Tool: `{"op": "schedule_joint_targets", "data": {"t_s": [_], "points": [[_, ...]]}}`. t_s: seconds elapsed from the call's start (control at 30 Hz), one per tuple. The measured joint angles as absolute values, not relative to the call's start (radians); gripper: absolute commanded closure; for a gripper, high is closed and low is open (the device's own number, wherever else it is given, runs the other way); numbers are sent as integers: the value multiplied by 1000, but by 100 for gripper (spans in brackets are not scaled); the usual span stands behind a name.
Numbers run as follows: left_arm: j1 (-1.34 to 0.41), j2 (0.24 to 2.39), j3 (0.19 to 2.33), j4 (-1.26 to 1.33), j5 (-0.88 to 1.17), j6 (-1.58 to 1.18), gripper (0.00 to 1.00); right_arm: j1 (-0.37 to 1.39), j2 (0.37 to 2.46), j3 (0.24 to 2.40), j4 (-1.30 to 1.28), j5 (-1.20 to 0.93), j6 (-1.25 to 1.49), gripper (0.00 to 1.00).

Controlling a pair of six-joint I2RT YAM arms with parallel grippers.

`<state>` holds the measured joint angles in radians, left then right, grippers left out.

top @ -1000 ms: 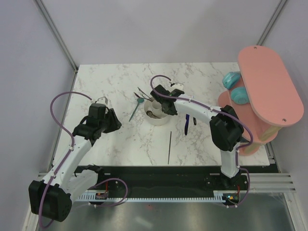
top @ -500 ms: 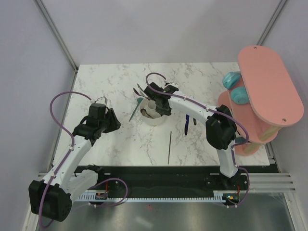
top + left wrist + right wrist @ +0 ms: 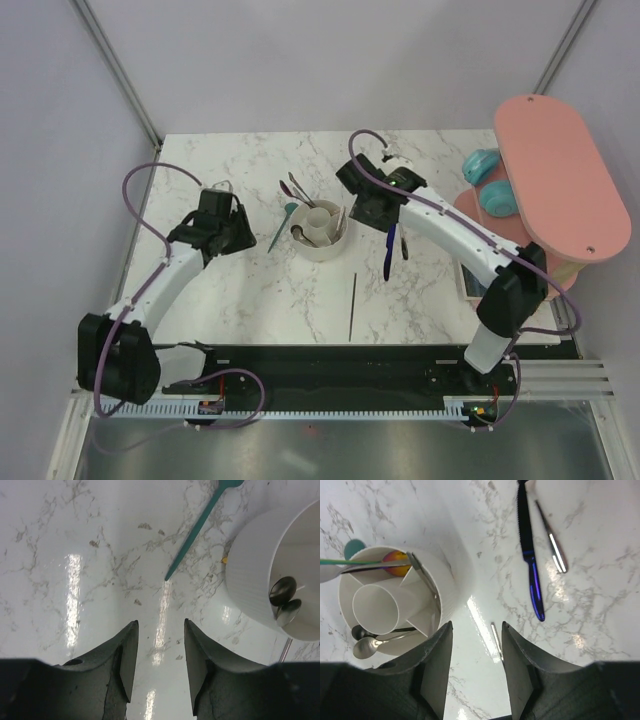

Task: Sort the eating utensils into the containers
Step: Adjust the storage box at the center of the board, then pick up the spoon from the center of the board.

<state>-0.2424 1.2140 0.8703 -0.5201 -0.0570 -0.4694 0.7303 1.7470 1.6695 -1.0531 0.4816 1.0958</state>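
The white round holder [image 3: 322,252] stands mid-table, with spoons [image 3: 364,646] and a gold-bowled spoon [image 3: 395,563] in its ring sections. A teal utensil [image 3: 278,228] lies just left of it. To its right lie a blue-handled knife [image 3: 390,250] and a slim silver utensil [image 3: 404,245]; a thin stick [image 3: 352,305] lies nearer the front. My right gripper [image 3: 368,212] hovers just right of the holder, open and empty, over bare marble beside the stick [image 3: 496,640]. My left gripper [image 3: 246,234] is open and empty, left of the holder [image 3: 250,575] and short of the teal utensil's [image 3: 200,530] tip.
A large pink oval board [image 3: 560,180] on a stand fills the right edge, with two teal objects [image 3: 492,182] beside it. Silver utensils [image 3: 295,188] stick out at the holder's far-left side. Grey walls close the table's left and back.
My right gripper has pulled away from over the holder to its right and opened. My left arm has swung farther onto the table, toward the holder.
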Motion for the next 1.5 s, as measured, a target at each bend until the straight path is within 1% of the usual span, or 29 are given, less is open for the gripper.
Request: {"op": "schedule_joint_targets", "data": {"t_s": [0.23,0.3,0.43,0.73,1.1,1.5], "points": [[-243,1563,1103,-484,9,-405,53,632,1530,1538,-1054,553,1076,49],[-245,1677,1195,-506,10,-379,54,584,1481,1480,-1045,555,1071,49],[-245,1824,1312,-527,9,-340,52,507,1418,1378,-1038,551,1060,49],[-252,1933,1448,-558,38,-275,53,442,1360,1274,-1023,516,1027,49],[-323,1993,1468,-577,43,-210,53,419,1359,1233,-983,465,1024,49],[-327,2029,1468,-577,-2,-208,55,406,1362,1218,-961,429,1024,49]]}}
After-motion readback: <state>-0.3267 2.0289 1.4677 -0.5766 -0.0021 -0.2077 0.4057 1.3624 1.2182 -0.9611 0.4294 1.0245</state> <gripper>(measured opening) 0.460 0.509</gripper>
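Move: The storage box stands about 9 cm ahead of the left hand, 17 cm to its right and 8 cm below; the teal spoon lies on the table some 12 cm ahead, 8 cm right and 12 cm down. From the right hand the box is roughly 6 cm ahead, 11 cm left and 13 cm below. On the table about 18 cm below that hand, the blue knife lies 4 cm ahead and 7 cm right, the fork 8 cm ahead and 10 cm right. The left hand reaches forward about 13 cm while sinking, fingers staying half open, then edges right along with a slight draw back and goes on sinking, some 9 cm lower in all, turning about 20 degrees clockwise and tipping down as it comes in low over the teal spoon, close beside the box's left wall. Meanwhile the open right hand swings about 15 cm right, away from the box and past over the knife and fork, rising a little at first and then sinking back while it turns some 15 degrees clockwise, to hover over bare table. ##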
